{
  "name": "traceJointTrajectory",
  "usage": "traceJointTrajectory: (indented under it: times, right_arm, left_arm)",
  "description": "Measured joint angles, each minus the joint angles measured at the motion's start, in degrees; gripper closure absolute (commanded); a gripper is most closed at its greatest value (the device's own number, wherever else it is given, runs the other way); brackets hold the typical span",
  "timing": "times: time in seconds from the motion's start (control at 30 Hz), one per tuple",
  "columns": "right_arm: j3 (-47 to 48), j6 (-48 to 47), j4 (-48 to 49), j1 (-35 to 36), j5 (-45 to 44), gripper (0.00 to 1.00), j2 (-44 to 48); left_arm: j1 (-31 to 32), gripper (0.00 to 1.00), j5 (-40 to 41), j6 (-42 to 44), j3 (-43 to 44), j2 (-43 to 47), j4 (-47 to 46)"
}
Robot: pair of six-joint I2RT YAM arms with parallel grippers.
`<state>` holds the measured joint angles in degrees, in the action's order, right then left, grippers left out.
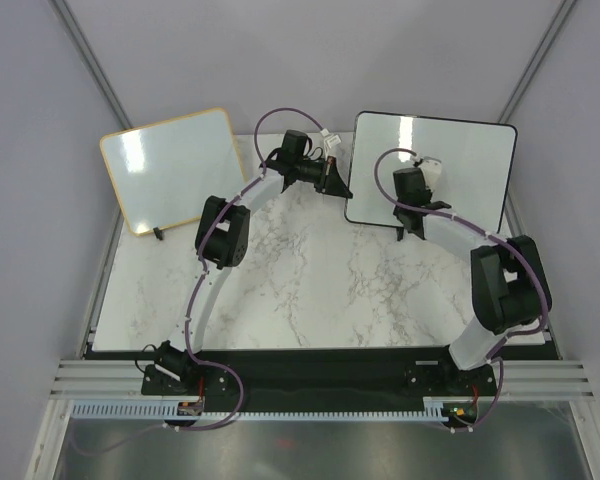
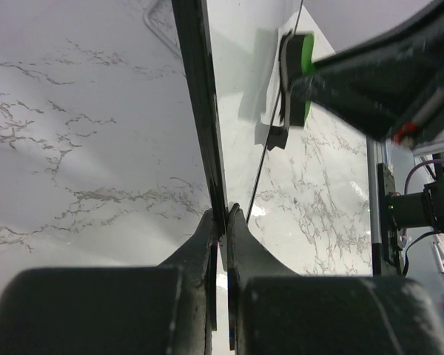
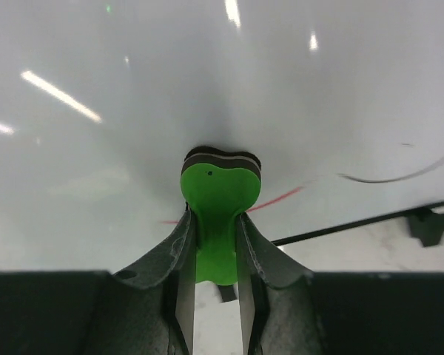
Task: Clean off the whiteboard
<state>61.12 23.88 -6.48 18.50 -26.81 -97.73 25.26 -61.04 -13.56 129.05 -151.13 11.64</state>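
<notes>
The black-framed whiteboard (image 1: 450,165) stands tilted at the back right of the marble table. My left gripper (image 1: 332,178) is shut on its left frame edge (image 2: 207,148), holding it. My right gripper (image 1: 413,205) is shut on a green eraser (image 3: 218,200) with a dark felt pad, pressed against the board's white face (image 3: 207,81). A thin red line (image 3: 277,197) and a black stroke (image 3: 385,177) show on the board beside the eraser. The eraser also shows in the left wrist view (image 2: 297,78).
A second whiteboard with a tan wooden frame (image 1: 175,165) lies at the back left, part over the table edge. The board's small black foot (image 3: 428,225) rests on the marble top (image 1: 310,290). Grey walls close the back and sides.
</notes>
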Motion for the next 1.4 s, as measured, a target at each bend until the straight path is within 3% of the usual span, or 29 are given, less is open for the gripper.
traceJointTrajectory:
  times: [0.27, 0.53, 0.8, 1.0, 1.2, 1.4]
  right_arm:
    - [-5.1, 11.2, -0.7, -14.1, -5.3, 1.0, 4.9]
    - [-5.2, 20.0, -1.6, -18.0, -9.6, 1.0, 4.9]
    - [-5.6, 30.2, -1.8, -16.2, -13.0, 1.0, 1.5]
    - [-2.3, 31.4, -5.1, -8.9, -18.9, 1.0, -1.3]
    - [-0.6, 33.5, -5.5, -2.5, -17.2, 1.0, -2.2]
    - [-0.9, 34.9, -5.5, -3.1, -16.1, 1.0, -1.7]
  left_arm:
    - [0.0, 0.98, -0.1, 0.0, 0.0, 0.0, 0.1]
    - [0.0, 0.98, -0.1, 0.1, 0.0, 0.0, 0.2]
    - [0.0, 0.98, -0.1, 0.5, 0.0, 0.0, 0.3]
    - [-0.2, 0.98, -0.2, 0.6, 0.0, 0.0, 0.5]
    - [-0.5, 0.98, -0.1, 0.9, 0.0, 0.0, 0.7]
    - [-0.5, 0.98, -0.1, 0.9, 0.0, 0.0, 0.7]
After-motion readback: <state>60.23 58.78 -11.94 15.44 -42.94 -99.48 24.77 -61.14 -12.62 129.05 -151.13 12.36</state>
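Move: The red stroke still on the whiteboard runs under the eraser held in the right hand, its middle about 1 cm ahead and 1 cm right of that hand, at board level. A dark arc lies some 11 cm to the right and 2 cm ahead; the board's left clip sits roughly 5 cm back and 3 cm left. From the left hand, which pinches the board's left edge, the stroke is about 17 cm right and 2 cm back. The eraser, still gripped by the right hand and kept on the whiteboard, is swept about 15 cm right along the near edge, then comes back left some 10 cm, easing to a stop. The wrist turns clockwise about 35 degrees in all, mostly on the way right, while the left hand keeps its pinch on the board's left edge. ##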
